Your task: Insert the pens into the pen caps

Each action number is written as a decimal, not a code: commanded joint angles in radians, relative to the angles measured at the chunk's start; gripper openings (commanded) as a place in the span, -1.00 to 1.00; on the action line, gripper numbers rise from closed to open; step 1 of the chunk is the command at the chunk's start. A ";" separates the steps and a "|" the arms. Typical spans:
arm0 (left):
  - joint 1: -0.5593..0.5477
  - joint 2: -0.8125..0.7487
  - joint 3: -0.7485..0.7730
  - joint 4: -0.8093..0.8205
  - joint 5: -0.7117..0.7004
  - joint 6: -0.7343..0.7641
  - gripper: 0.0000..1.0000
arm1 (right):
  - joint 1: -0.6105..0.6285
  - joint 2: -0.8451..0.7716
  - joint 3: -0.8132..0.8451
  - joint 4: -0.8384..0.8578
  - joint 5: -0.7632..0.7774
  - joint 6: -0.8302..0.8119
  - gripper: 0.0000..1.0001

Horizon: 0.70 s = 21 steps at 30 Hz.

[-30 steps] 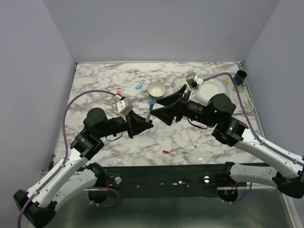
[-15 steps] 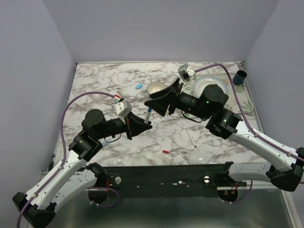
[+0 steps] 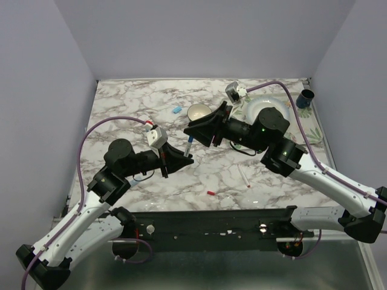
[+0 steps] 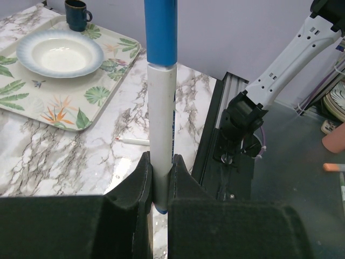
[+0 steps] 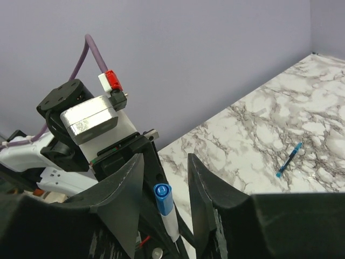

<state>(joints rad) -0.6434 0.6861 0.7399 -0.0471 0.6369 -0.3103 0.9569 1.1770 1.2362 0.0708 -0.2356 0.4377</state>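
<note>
A white-barrelled pen (image 4: 161, 113) stands upright with a blue pen cap (image 4: 160, 29) on its top end. My left gripper (image 4: 160, 172) is shut on the lower barrel. In the top view this pen (image 3: 190, 145) sticks out of the left gripper (image 3: 188, 158) towards my right gripper (image 3: 195, 128). In the right wrist view the right gripper (image 5: 165, 157) is open, one jaw on each side of the capped end (image 5: 163, 194), with a gap on both sides. A second pen (image 3: 243, 176) and a red cap (image 3: 210, 193) lie on the marble table (image 3: 133, 96).
A small blue piece (image 3: 176, 110) lies at the back left of a white bowl (image 3: 198, 112). A leaf-patterned tray (image 4: 91, 100) carries a shallow dish (image 4: 59, 51) and a dark blue cup (image 4: 77, 13). The table's near edge borders a dark rail (image 3: 211, 223).
My right gripper has swung left and closer, bringing its jaws around the pen's capped end, and the jaws have narrowed. The left gripper still holds the pen, shifted slightly.
</note>
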 commanded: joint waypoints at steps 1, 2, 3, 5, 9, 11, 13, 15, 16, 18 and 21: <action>0.002 -0.005 -0.005 0.003 0.012 0.008 -1.00 | 0.009 0.004 -0.023 0.030 -0.028 0.016 -0.08; 0.002 -0.005 -0.007 0.001 0.012 0.008 -1.00 | 0.008 0.006 -0.024 0.034 -0.028 0.016 -0.07; 0.002 -0.007 -0.007 0.001 0.010 0.008 -1.00 | 0.009 0.004 -0.027 0.035 -0.030 0.019 -0.06; 0.004 -0.002 -0.005 0.000 0.012 0.007 -1.00 | 0.009 0.006 -0.030 0.037 -0.031 0.022 -0.05; 0.002 0.000 -0.004 0.000 0.014 0.005 -1.00 | 0.009 0.006 -0.033 0.038 -0.039 0.024 -0.07; 0.002 0.000 -0.004 0.000 0.012 0.005 -1.00 | 0.008 0.004 -0.041 0.044 -0.034 0.024 -0.17; 0.002 0.000 -0.004 0.000 0.014 0.005 -1.00 | 0.009 0.000 -0.047 0.050 -0.037 0.022 -0.40; 0.002 0.001 -0.004 0.001 0.014 0.004 -1.00 | 0.008 -0.002 -0.057 0.060 -0.047 0.021 -0.67; 0.002 -0.002 -0.002 0.000 0.012 -0.001 -1.00 | 0.009 -0.002 -0.061 0.061 -0.057 0.021 -0.74; 0.002 0.001 -0.001 0.006 0.010 -0.013 -1.00 | 0.008 -0.004 -0.081 0.061 -0.068 0.016 -0.84; 0.002 0.036 0.027 -0.022 0.015 -0.024 -1.00 | 0.008 -0.019 -0.130 0.047 -0.056 0.007 -0.90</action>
<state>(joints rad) -0.6434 0.6910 0.7391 -0.0597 0.6392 -0.3187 0.9562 1.1748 1.1744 0.1310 -0.2592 0.4591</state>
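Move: The left hand holds the white pen nearly upright by its lower end. Its blue cap is already on, its middle some 2 cm below and about 1 cm back of the right hand's point, centred between the half-open fingers. From the left hand the cap is about 9 cm up and 3 cm forward. On the table, roughly 40 cm below the right hand, the loose white pen lies some 20 cm right and 3 cm forward; the red cap, about 7 cm right and 3 cm back. The right fingers close from half open and pinch the blue cap near its top, while that hand sinks about 1.5 cm along the upright pen without turning. It starts down with the fingers still open and shuts them in the second half, still lowering. The left hand keeps its grip on the pen's lower end and stays in place, giving way downward by barely half a centimetre at the end. ##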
